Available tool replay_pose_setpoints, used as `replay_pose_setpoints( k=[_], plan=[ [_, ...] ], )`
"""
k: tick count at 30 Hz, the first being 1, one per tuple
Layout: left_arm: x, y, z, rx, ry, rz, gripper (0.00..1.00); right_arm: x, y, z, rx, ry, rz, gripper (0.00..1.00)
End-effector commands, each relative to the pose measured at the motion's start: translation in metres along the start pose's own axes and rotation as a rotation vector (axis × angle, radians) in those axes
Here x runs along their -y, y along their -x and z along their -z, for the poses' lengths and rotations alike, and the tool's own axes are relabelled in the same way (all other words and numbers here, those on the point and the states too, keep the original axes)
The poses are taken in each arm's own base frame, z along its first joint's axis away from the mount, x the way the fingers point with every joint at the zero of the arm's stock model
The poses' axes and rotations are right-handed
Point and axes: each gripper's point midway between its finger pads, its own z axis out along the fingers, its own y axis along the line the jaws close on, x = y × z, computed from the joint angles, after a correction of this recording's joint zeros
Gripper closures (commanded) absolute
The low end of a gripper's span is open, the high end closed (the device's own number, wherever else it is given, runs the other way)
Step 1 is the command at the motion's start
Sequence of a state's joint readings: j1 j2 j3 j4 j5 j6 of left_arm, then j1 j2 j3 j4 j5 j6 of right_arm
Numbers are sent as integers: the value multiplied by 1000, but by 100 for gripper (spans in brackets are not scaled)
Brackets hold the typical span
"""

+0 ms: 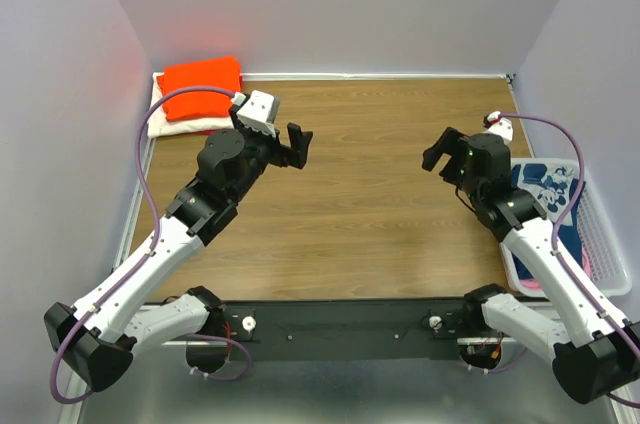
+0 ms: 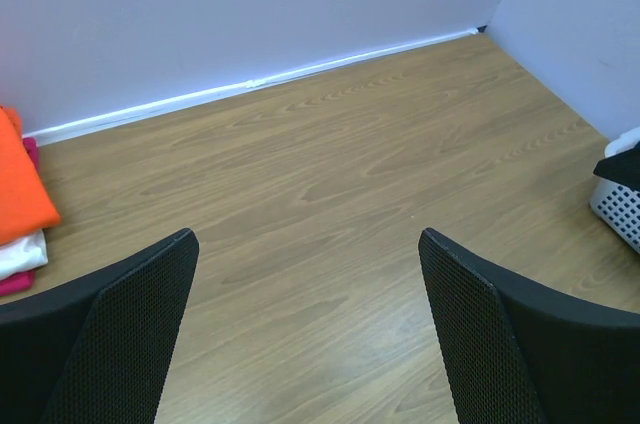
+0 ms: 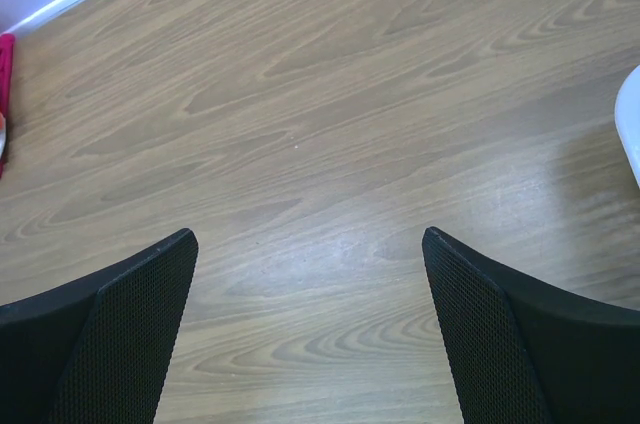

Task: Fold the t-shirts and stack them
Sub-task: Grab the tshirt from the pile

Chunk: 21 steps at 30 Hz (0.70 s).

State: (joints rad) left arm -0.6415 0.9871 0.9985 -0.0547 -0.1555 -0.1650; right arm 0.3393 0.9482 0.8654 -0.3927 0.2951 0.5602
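Observation:
A folded bright orange t-shirt lies on a cream-white one in the back left corner. The left wrist view shows that stack at its left edge: orange on white, with a pink-red layer underneath. A navy t-shirt with white print lies in the basket on the right, with pink cloth at its near end. My left gripper hovers open over bare wood. My right gripper is open too, holding nothing.
The white mesh basket stands at the table's right edge. Lilac walls close in the back and both sides. A red-pink cloth edge and a white rounded edge show at the borders of the right wrist view.

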Motion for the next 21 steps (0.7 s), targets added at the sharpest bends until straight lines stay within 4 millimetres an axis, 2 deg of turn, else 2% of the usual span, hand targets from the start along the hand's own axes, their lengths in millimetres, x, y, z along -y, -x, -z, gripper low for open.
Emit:
replay_pose_setpoints(
  k=[1,7,11,15,16,18,19,21],
  plan=[
    [7,9,8,10,-48,6,2,11,-4,-1,2,-54,11,0],
    [15,14,10,14,-87,13,2,12,-16,-15,-63,-101,-19,0],
    [16,13,11,12,-91,13,2,24,-21,-23,-84,-192,-23,0],
    [15,10,9,3,-86,10,2,60,-12,-30,-65,-375,-17,0],
    [14,8,8,-5,-83,9,2,76,-8,-32,-67,-420,-27,0],
    [14,8,8,-6,-83,12,2,95,-5,-37,-83,-471,-43,0],
    [15,6,8,-10,-84,13,2,119,3,-37,-74,-529,-85,0],
    [16,5,7,-15,-91,17,2,141,5,-38,-85,-570,-131,0]
  ],
)
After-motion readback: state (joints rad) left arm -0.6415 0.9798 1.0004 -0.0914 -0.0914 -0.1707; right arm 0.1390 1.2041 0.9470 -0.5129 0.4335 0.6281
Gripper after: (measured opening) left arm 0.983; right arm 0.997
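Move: The blue-and-white t-shirts pile in the white basket lies about 25 cm to the right hand's right, some 4 cm back and 16 cm below it. The basket's far-left corner stands nearer, roughly 10 cm ahead and 18 cm right of the hand; pink cloth sticks out about 16 cm back and 27 cm to the right. From the left hand, the pile is around 62 cm to the right, 5 cm back and well below. Down first, then sweeping right at growing speed: the empty right hand sinks about 5 cm over bare table, then swings some 8 cm to the right, still sinking slightly and edging forward, towards the basket with the t-shirts pile. The wrist tips down some 15 degrees and turns clockwise about 20; the fingers stay wide open, touching nothing. ##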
